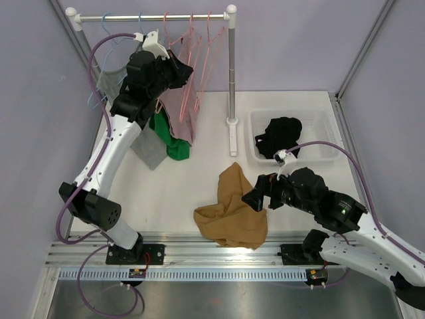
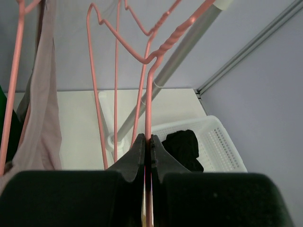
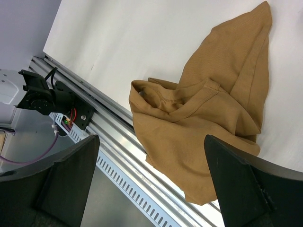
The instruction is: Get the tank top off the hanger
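Observation:
The tan tank top (image 1: 232, 209) lies crumpled on the table by the front edge, free of any hanger; in the right wrist view the tank top (image 3: 203, 118) shows its neckline. My right gripper (image 1: 254, 198) hovers just right of and above it, jaws wide apart and empty (image 3: 151, 142). Up at the rack, my left gripper (image 1: 186, 72) is shut on the wire of a bare pink hanger (image 2: 149, 94), which runs between the closed fingertips (image 2: 147, 138).
The clothes rack rail (image 1: 153, 16) holds more pink hangers (image 1: 199, 53) and blue hangers (image 1: 109, 26), with mauve (image 1: 176, 109), green (image 1: 169, 139) and grey (image 1: 149, 149) garments. Its pole (image 1: 232, 66) stands mid-table. A white basket (image 1: 312, 126) holds a black garment (image 1: 279, 136).

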Controlling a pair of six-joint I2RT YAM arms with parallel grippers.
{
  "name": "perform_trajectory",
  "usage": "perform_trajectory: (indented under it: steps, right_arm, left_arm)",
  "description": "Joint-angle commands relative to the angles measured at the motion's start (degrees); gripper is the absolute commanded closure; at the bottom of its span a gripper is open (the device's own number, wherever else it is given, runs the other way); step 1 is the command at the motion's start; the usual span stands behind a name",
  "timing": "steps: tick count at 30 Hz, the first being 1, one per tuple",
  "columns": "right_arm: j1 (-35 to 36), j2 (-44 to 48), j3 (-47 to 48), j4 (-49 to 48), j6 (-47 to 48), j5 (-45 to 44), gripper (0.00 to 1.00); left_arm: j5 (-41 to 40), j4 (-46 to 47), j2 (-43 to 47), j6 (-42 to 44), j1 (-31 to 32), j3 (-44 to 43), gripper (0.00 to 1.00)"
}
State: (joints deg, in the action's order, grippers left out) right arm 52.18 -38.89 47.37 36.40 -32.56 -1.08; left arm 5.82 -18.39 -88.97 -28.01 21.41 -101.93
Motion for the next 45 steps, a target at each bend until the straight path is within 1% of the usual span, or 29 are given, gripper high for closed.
perform_trajectory:
  steps: [1, 3, 4, 5, 7, 9, 11, 14, 16, 17, 19, 21, 23, 24, 26, 27, 29, 30, 31, 32, 34, 35, 38, 39, 40, 41, 42, 43, 45]
  right_arm:
    - [0.46, 1.10, 1.58, -0.19, 1.18, -1.64, 0.00]
    - [0.38, 1.19, 0.97, -0.28, 1.09, -1.47, 0.00]
    - [0.38, 1.28, 0.70, -0.45, 0.92, -1.21, 0.00]
    - [0.46, 1.28, 0.53, -0.72, 0.83, -1.03, 0.00]
    - [0.38, 1.36, -0.44, -1.16, 0.65, -0.59, 0.01]
    - [0.46, 1.02, -1.23, -1.77, 0.48, -0.15, 0.00]
    - [0.46, 0.75, -1.67, -2.30, 0.48, 0.11, 0.00]
    - [0.46, -0.04, -2.20, -2.74, 1.00, -0.15, 0.00]
    - [0.38, -1.09, -2.11, -2.83, 1.18, -0.06, 0.00]
    - [0.38, -1.44, -2.02, -3.09, 1.44, 0.20, 0.01]
    - [0.46, -2.50, -1.85, -3.27, 1.62, 0.64, 0.00]
    - [0.46, -3.55, -1.85, -3.88, 1.71, 0.82, 0.00]
    - [0.38, -4.26, -1.94, -4.58, 1.79, 0.82, 0.01]
    - [0.38, -5.22, -1.94, -4.85, 1.88, 0.82, 0.01]
    - [0.38, -6.54, -1.76, -5.37, 2.41, 0.82, 0.00]
    - [0.38, -8.02, -1.50, -5.38, 2.58, 0.82, 0.01]
    - [0.38, -9.61, -0.97, -5.55, 3.11, 0.91, 0.01]
    - [0.38, -11.19, -0.71, -5.64, 3.11, 0.65, 0.00]
    - [0.38, -12.16, -0.62, -5.64, 3.11, 0.03, 0.00]
    - [0.38, -13.04, -0.10, -5.73, 3.20, -0.23, 0.01]
    - [0.46, -16.55, 0.61, -5.12, 3.81, -0.76, 0.01]
    - [0.46, -17.96, 1.40, -4.85, 4.08, -1.20, 0.00]
    - [1.16, -23.32, 2.63, -3.88, 4.52, -4.71, 0.01]
    - [1.69, -25.86, 2.90, -3.88, 4.43, -5.85, 0.01]
    - [2.39, -27.10, 2.99, -3.88, 3.91, -7.78, 0.00]
    - [3.01, -28.42, 3.51, -3.88, 3.64, -8.49, 0.01]
    - [3.53, -31.04, 3.69, -3.80, 3.20, -9.89, 0.00]
    - [4.15, -32.46, 4.04, -3.62, 2.42, -10.51, 0.00]
    - [6.61, -36.58, 5.18, -3.36, 1.97, -12.53, 0.00]
  left_arm:
    - [-0.11, 3.45, -4.35, 1.73, -0.75, -7.48, 1.00]
    - [0.41, 2.06, -7.52, 1.55, -1.45, -13.18, 1.00]
    - [0.33, 1.44, -10.67, 1.47, -1.63, -15.21, 1.00]
    - [0.50, 0.82, -12.09, 1.38, -1.98, -19.06, 1.00]
    - [1.81, 0.46, -15.60, 1.20, -2.25, -21.46, 1.00]
    - [1.91, -0.76, -17.28, 0.77, -2.34, -24.00, 1.00]
    - [2.26, -1.21, -17.73, 0.15, -2.34, -23.76, 1.00]
    - [2.17, 1.51, -15.81, -0.73, -2.34, -17.44, 0.99]
    - [2.09, 2.66, -14.39, -0.91, -2.34, -14.19, 0.94]
    - [2.00, 2.49, -14.22, -0.82, -2.34, -14.00, 0.87]
    - [2.52, 1.43, -13.60, -0.38, -2.34, -14.00, 0.83]
    - [2.87, 1.08, -12.20, -0.38, -2.34, -13.91, 0.67]
    - [2.96, 0.82, -11.06, -0.03, -2.34, -13.82, 0.56]
    - [3.05, 0.21, -10.44, 0.15, -2.34, -13.82, 0.47]
    - [2.88, -0.50, -8.07, 0.76, -2.34, -13.65, 0.38]
    - [2.35, -1.29, -7.19, 0.94, -2.34, -13.30, 0.27]
    - [1.65, -1.73, -3.77, 1.38, -2.34, -12.25, 0.18]
    - [1.21, -2.17, -2.36, 1.47, -2.34, -11.02, 0.05]
    - [0.95, -2.35, -0.96, 2.08, -2.34, -10.31, 0.01]
    - [0.86, -2.78, 1.75, 2.17, -2.34, -9.52, 0.01]
    - [0.85, -4.01, 4.23, 2.43, -2.34, -7.85, 0.01]
    - [1.03, -6.02, 7.03, 2.52, -2.34, -7.41, 0.01]
    - [2.26, -10.42, 11.78, 2.70, -2.25, -4.52, 0.01]
    - [2.44, -12.78, 15.98, 2.78, -2.25, -2.85, 0.01]
    - [2.18, -13.77, 18.28, 3.22, -2.25, 1.51, 0.01]
    - [1.39, -15.95, 20.74, 3.22, -2.16, 3.65, 0.01]
    - [-1.66, -16.49, 26.60, 3.14, -2.07, 6.19, 0.01]
    - [-3.17, -16.59, 29.44, 2.96, -1.99, 12.74, 0.01]
    - [-7.38, -17.46, 35.85, 2.61, -1.90, 18.84, 0.01]
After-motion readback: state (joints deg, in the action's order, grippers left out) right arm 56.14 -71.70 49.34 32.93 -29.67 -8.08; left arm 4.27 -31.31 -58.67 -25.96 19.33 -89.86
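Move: The left gripper holds an empty pink hanger; its place on the rail lies about 16 cm ahead, 3 cm right and 15 cm above. The other empty hanger hangs some 4 cm right of that place, the rack post about 12 cm right of it; the pink tank top's middle is about 4 cm ahead, 4 cm left and 12 cm below the gripper. From the open right gripper, the brown tank top lies about 3 cm ahead, 8 cm left and 21 cm down, the white basket some 33 cm ahead and 17 cm right. Bring the left gripper forward about 8 cm with the hanger, rising slightly, then sink some 6 cm to set its hook on the rail; open the fingers wide and draw straight off back, up and a little left towards the base, sinking again late. Meanwhile lower the open right gripper about 13 cm over the brown tank top, easing forward and left and tipping it. ##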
